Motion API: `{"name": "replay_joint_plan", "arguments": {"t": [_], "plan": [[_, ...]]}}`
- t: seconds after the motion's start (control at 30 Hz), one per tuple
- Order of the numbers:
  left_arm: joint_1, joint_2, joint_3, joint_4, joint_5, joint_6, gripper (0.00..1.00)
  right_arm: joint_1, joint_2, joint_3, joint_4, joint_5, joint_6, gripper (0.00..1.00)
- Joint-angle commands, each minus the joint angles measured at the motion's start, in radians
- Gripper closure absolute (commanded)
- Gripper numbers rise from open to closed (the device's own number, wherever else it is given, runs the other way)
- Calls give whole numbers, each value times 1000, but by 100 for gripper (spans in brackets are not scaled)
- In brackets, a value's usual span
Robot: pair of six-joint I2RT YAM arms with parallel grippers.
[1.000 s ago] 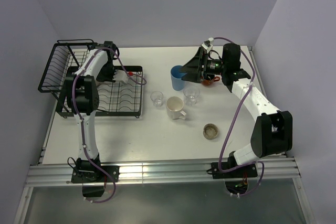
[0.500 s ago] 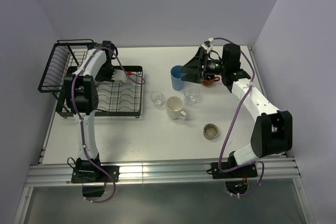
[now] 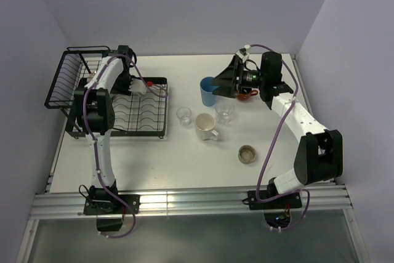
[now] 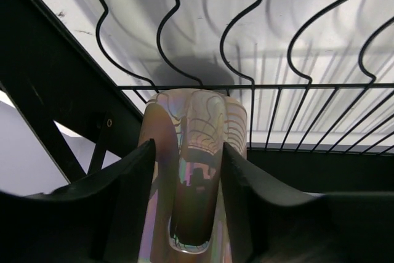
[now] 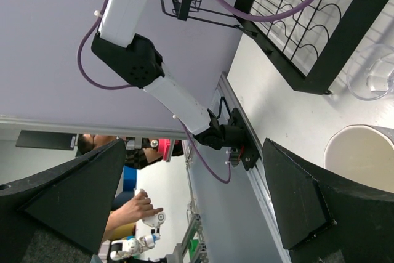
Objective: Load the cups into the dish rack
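My left gripper (image 3: 140, 89) reaches over the black wire dish rack (image 3: 143, 118). The pinkish mug (image 4: 197, 115) lies on the rack wires, and its handle sits between my fingers (image 4: 132, 189). The jaws stand open, with a gap on the left side. My right gripper (image 3: 221, 84) is wide open beside the blue tumbler (image 3: 208, 92), with nothing between its fingers (image 5: 295, 201). Two clear glasses (image 3: 183, 115) (image 3: 225, 110), a cream mug (image 3: 205, 126) and a low brownish cup (image 3: 247, 153) stand on the table.
The rack's taller basket (image 3: 66, 78) rises at the far left, near the wall. In the right wrist view the rack (image 5: 301, 23), a glass (image 5: 375, 78) and the cream mug (image 5: 363, 152) show at the right.
My left jaws have parted from the pinkish mug's handle, and the left wrist has drawn back slightly. The right arm has not moved.
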Motion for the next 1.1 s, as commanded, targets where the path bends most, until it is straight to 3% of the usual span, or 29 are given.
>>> {"name": "replay_joint_plan", "arguments": {"t": [0.0,0.13,0.4,0.63,0.93,1.07], "plan": [[4,-13,30,14,-20,31,46,2,-10,-3,50,-19,4,0],[2,-23,27,11,-28,27,38,2,-13,-5,51,-19,6,0],[-34,-102,-47,32,-8,39,34,2,-23,-5,53,-18,9,0],[-86,-112,-35,31,1,28,21,2,-30,-5,50,-19,6,0],[-182,-162,-27,-9,35,2,14,2,-36,27,-27,-4,-63,0],[-232,-242,-30,-29,122,-26,14,-2,-56,66,-152,28,-175,0]]}}
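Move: The pink mug is in the far left corner of the dish rack. Its handle is already between the left fingers, and its body sits about 5 cm to the left, 3 cm ahead and 3 cm below. From that hand the small glass is roughly 32 cm right and 10 cm back, the blue cup 43 cm right and 2 cm back, the white mug 41 cm right and 16 cm back, all some 5 cm lower. From the right hand the pink mug is about 54 cm left, 20 cm ahead and 24 cm below. The left hand nearly stays in place at first while its half-open fingers spread wider around the pink mug's handle. Then it slides off to the right, away from the mug and along the back of the rack towards the loose cups, about 10 cm in all, rising some 3 cm late in the travel and turning about 10 degrees clockwise, with the fingers ending nearly wide open. ##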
